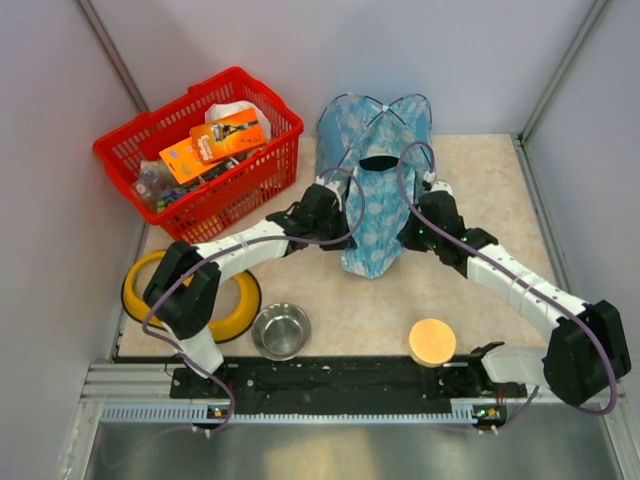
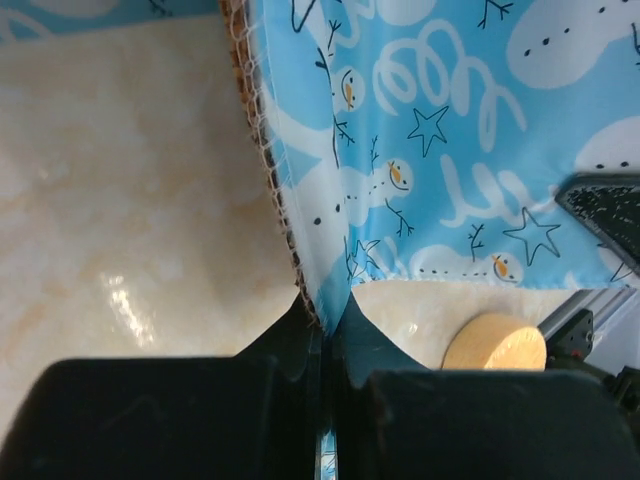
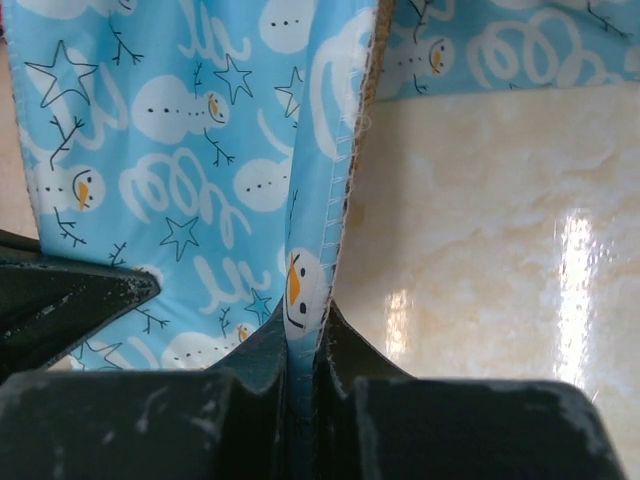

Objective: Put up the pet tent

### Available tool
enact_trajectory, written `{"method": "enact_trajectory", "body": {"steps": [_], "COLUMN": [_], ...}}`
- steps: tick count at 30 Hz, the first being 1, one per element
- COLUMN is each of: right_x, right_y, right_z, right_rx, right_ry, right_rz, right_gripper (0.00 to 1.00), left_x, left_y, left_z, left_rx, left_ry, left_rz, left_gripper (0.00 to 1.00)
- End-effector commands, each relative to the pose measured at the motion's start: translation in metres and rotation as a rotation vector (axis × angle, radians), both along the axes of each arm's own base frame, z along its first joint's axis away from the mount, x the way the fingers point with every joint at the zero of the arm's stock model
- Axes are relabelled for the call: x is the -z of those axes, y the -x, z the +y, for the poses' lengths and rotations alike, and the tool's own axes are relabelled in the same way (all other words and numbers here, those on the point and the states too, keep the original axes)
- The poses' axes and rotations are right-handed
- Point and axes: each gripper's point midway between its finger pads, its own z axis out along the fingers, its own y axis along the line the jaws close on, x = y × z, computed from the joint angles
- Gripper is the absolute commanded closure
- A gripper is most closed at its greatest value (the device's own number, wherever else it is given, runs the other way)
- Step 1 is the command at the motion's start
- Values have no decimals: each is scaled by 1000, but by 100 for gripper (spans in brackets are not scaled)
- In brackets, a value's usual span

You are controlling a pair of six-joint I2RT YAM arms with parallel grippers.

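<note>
The pet tent (image 1: 375,125) stands upright at the back middle, light blue with dark poles crossing at its top and a dark arched doorway. A raised panel (image 1: 372,225) of the same blue printed fabric stretches from the doorway toward me. My left gripper (image 1: 343,213) is shut on the panel's left edge. In the left wrist view the stitched hem of the panel (image 2: 450,150) is pinched between the fingertips of the left gripper (image 2: 325,322). My right gripper (image 1: 408,233) is shut on the panel's right edge. There the hem of the panel (image 3: 180,150) runs down into the right gripper (image 3: 305,328).
A red basket (image 1: 200,150) full of packets stands at the back left. A yellow stand with two holes and a steel bowl (image 1: 281,330) sit front left. A round tan disc (image 1: 432,341) lies front right, also seen as the disc (image 2: 495,345). Grey walls enclose the table.
</note>
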Motion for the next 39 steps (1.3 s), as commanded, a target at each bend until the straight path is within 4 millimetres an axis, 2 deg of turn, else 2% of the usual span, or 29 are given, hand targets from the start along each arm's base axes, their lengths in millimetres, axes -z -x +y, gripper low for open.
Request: {"method": "enact_trajectory", "body": {"steps": [1, 6, 16, 23, 25, 27, 31, 34, 36, 39], "right_x": [-29, -33, -39, -36, -33, -32, -36, -40, -39, -34], "right_y": [-46, -79, -138, -175, -181, -178, -152, -131, -119, -103], "right_z": [4, 13, 8, 5, 4, 2, -7, -15, -15, -14], "right_rx": [36, 31, 48, 92, 97, 99, 102, 106, 96, 76], "right_ry": [55, 105, 154, 142, 152, 165, 157, 151, 128, 77], "right_rz": [-123, -137, -225, -267, -264, -245, -228, -227, -224, -240], "right_gripper": [100, 100, 100, 100, 98, 82, 43, 33, 32, 30], "left_x": [-15, -15, -24, -27, -28, -31, -35, -38, -36, -53], "left_y": [-34, -57, -107, -143, -146, -143, -129, -116, -107, -94], "left_z": [-14, -19, -22, -22, -22, -20, -11, -5, 1, 2], "left_rx": [-17, -34, -117, -205, -207, -201, -182, -163, -158, -123], "left_ry": [-16, -22, 57, 106, 117, 120, 125, 134, 135, 194], "left_rz": [-52, -32, -60, -73, -75, -79, -116, -140, -143, -188], "left_gripper": [100, 100, 100, 100, 89, 74, 51, 44, 42, 39]}}
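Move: Both hands already pinch the mat by its side edges; its middle lies about 6 cm ahead of them, 8 cm to the left hand's right and 8 cm to the right hand's left. The tent mouth is roughly 19 cm ahead of each hand, 8 cm to the left hand's right and 8 cm to the right hand's left. The red basket lies some 24 cm ahead of the left hand and 44 cm to its left. Both hands push the pinched mat some 14 cm forward into the tent, then open and draw back slightly. ##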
